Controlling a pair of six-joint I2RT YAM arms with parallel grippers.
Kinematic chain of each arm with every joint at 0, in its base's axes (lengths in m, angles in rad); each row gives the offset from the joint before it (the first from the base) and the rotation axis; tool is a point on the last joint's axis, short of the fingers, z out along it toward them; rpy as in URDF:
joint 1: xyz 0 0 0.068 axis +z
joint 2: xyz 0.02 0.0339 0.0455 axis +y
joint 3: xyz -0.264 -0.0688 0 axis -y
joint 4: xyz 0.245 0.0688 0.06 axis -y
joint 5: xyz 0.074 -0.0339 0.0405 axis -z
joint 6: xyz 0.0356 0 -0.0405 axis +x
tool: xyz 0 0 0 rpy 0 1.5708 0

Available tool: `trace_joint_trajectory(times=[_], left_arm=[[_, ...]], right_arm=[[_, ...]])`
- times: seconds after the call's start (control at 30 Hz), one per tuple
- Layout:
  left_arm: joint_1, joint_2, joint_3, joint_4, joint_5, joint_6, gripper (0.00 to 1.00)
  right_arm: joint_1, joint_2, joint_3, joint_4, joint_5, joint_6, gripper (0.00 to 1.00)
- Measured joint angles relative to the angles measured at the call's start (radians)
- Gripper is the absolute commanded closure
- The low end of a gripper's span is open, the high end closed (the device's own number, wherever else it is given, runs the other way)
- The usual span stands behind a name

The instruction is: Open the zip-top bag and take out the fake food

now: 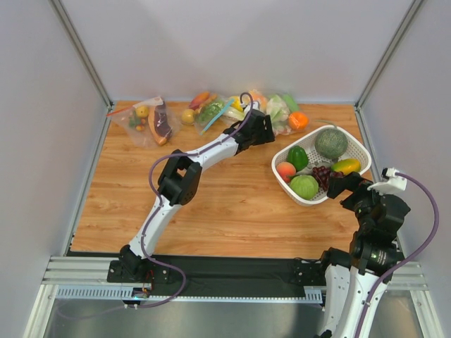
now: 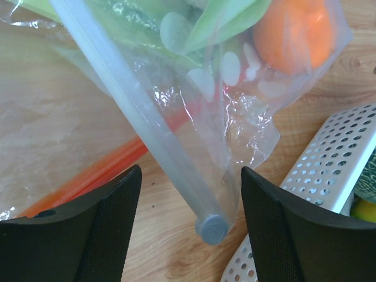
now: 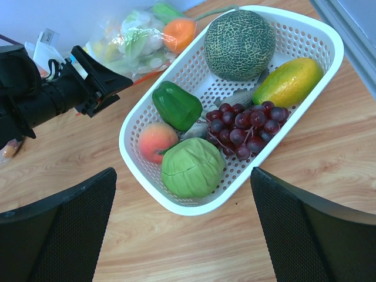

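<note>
The zip-top bag (image 2: 235,100) is clear with pale dots. Its whitish zip strip (image 2: 147,135) runs diagonally down to a bluish-grey end cap (image 2: 211,228). The orange (image 2: 294,32) and pale green leaves (image 2: 226,17) show inside it. In the top view the bag (image 1: 280,111) lies at the back of the table with the orange (image 1: 298,120) at its right end. My left gripper (image 2: 189,173) is open, with a finger on each side of the strip's end and touching neither side. My right gripper (image 3: 182,173) is open and empty over the basket's near rim.
A white perforated basket (image 1: 352,144) at the right holds a melon (image 3: 239,44), grapes, a green pepper, a peach, a cabbage and a yellow fruit. Its rim (image 2: 329,170) lies close to my left gripper. Bags with red zip strips (image 1: 148,120) lie along the back edge.
</note>
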Motion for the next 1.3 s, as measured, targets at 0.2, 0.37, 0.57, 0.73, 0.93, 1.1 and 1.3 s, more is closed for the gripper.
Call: trace_joint_trajectory(times=[0.2, 0.37, 0.57, 0.73, 0.93, 1.1, 1.3], left_arm=[[0.0, 0.005, 0.018, 0.029, -0.003, -0.021, 0.53], [0.0, 0.005, 0.02, 0.052, -0.001, -0.033, 0.86], [0.0, -0.025, -0.054, 0.106, 0.002, -0.023, 1.0], [0.0, -0.089, -0.13, 0.124, 0.012, 0.056, 1.0], [0.0, -0.186, -0.09, 0.116, 0.008, 0.227, 1.0], [0.006, -0.28, 0.016, 0.077, -0.027, 0.378, 1.0], [0.02, -0.509, 0.021, 0.051, -0.069, 0.515, 1.0]], right_arm=[[0.001, -0.001, -0.006, 0.007, -0.008, 0.002, 0.03], [0.002, -0.002, -0.013, 0.01, -0.009, 0.005, 0.03], [0.003, -0.003, -0.013, 0.012, -0.009, 0.008, 0.03], [0.003, -0.009, -0.013, 0.012, -0.009, 0.008, 0.03], [0.003, -0.024, -0.013, 0.012, -0.013, 0.008, 0.03], [0.003, -0.034, -0.013, 0.014, -0.017, 0.007, 0.03], [0.003, -0.034, -0.013, 0.015, -0.024, 0.007, 0.03]])
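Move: The free end of the top bag's white zip strip is right at my left hand, some 1 cm ahead, level sideways, about 1 cm lower between my open fingers. The orange fruit in that bag is about 6 cm ahead and 11 cm right; the red-zip bag underneath is centred roughly 5 cm ahead and 5 cm left. The basket's middle lies 20 cm right and 11 cm back. From my right hand the strip end is about 31 cm ahead, 16 cm left and 17 cm lower. With my left hand I shut the fingers on the end of the white zip strip, easing up a centimetre or two as they close, and pinch it. I draw back about a centimetre, then haul the bag upward with growing speed, about 31 cm in all, drifting some 7 cm left near the end while the fingers tip up by nearly 40 degrees. ##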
